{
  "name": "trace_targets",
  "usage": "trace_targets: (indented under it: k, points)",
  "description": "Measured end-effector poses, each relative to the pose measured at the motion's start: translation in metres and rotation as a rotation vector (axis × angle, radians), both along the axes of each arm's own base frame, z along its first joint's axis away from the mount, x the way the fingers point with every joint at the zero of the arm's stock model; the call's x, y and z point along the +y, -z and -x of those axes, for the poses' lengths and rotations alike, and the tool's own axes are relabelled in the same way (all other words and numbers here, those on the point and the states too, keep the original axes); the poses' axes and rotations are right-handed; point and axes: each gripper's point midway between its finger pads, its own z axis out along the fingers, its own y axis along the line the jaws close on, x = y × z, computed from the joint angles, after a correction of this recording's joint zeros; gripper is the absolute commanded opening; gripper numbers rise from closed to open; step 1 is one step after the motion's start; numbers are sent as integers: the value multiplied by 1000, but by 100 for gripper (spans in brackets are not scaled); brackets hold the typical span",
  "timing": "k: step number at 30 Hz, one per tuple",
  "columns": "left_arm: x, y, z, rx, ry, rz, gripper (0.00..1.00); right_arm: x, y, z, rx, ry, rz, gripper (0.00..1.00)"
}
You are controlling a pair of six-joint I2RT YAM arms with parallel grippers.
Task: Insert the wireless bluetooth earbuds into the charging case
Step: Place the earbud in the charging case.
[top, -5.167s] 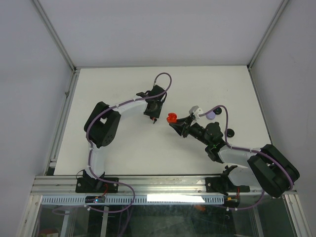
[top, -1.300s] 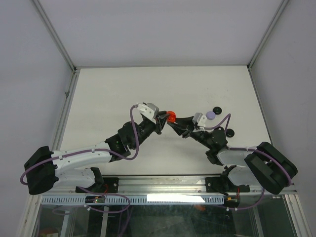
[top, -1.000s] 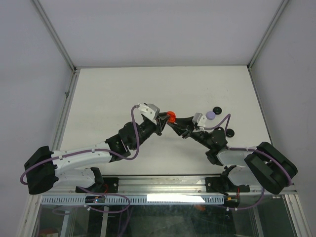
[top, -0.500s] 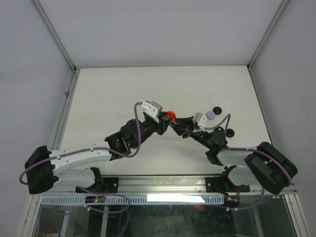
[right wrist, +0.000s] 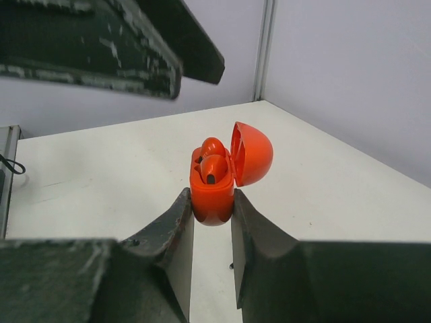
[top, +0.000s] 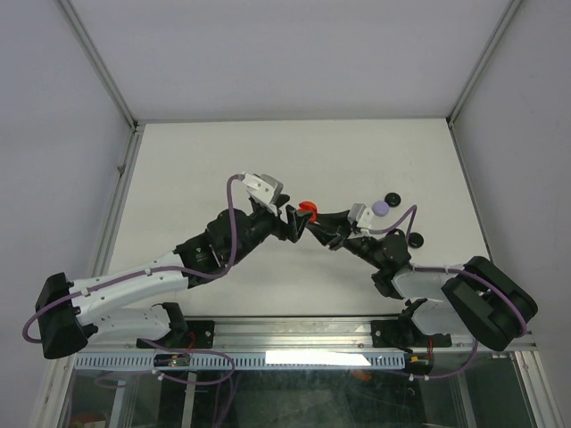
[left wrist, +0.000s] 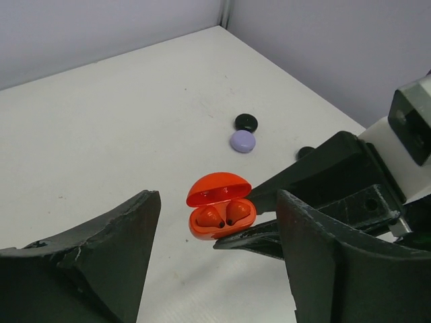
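A red charging case (right wrist: 214, 195) with its lid swung open is pinched at its base by my right gripper (right wrist: 212, 202), held above the table. Two red earbuds (left wrist: 220, 215) sit side by side in its wells. In the top view the red case (top: 308, 212) hangs between the two arms. My left gripper (left wrist: 215, 232) stands open just short of the case, a finger on each side of it, touching nothing.
A lavender case (left wrist: 243, 141) and a black case (left wrist: 246, 122) lie on the white table to the right of the red one. Another black case (top: 416, 238) lies at the right arm's side. The enclosure walls rise at the table's far and right edges.
My left gripper has opened and drawn back to the left, away from the red case. The right gripper and the case have stayed where they were.
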Motion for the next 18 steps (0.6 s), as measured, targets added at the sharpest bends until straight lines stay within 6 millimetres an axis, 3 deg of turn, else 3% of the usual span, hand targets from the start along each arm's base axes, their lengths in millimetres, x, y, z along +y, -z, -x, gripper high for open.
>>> trace_targets:
  k: [5,10,18]
  points:
    - [14,-17,-7,32,29,55,78,2,2,4,13,-26,3,0]
    - [28,-12,-22,117,90,102,88,6,4,9,35,-66,7,0]
    - [17,-6,-7,248,307,168,90,15,-7,18,40,-150,-11,0]
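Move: The open red case, with both earbuds already in it, is held in the right fingertips, its middle about 1 cm ahead, left of and above that hand's point. From the empty left hand it lies about 3 cm ahead, 3 cm right and 2 cm lower. The purple disc on the table is some 16 cm ahead of the left hand, 29 cm right and 25 cm down; a black disc stands about 4 cm beyond it and 3 cm farther right. The case is carried back and left about 2.5 cm in the right hand's kept grip, rising slightly late and turning some 10 degrees counter-clockwise. The left hand, clear of the earbuds, swings left, forward and up about 3.5 cm, then eases part-way back and sinks slightly, turning clockwise and tipping down roughly 15 degrees each while its fingers open wider. ##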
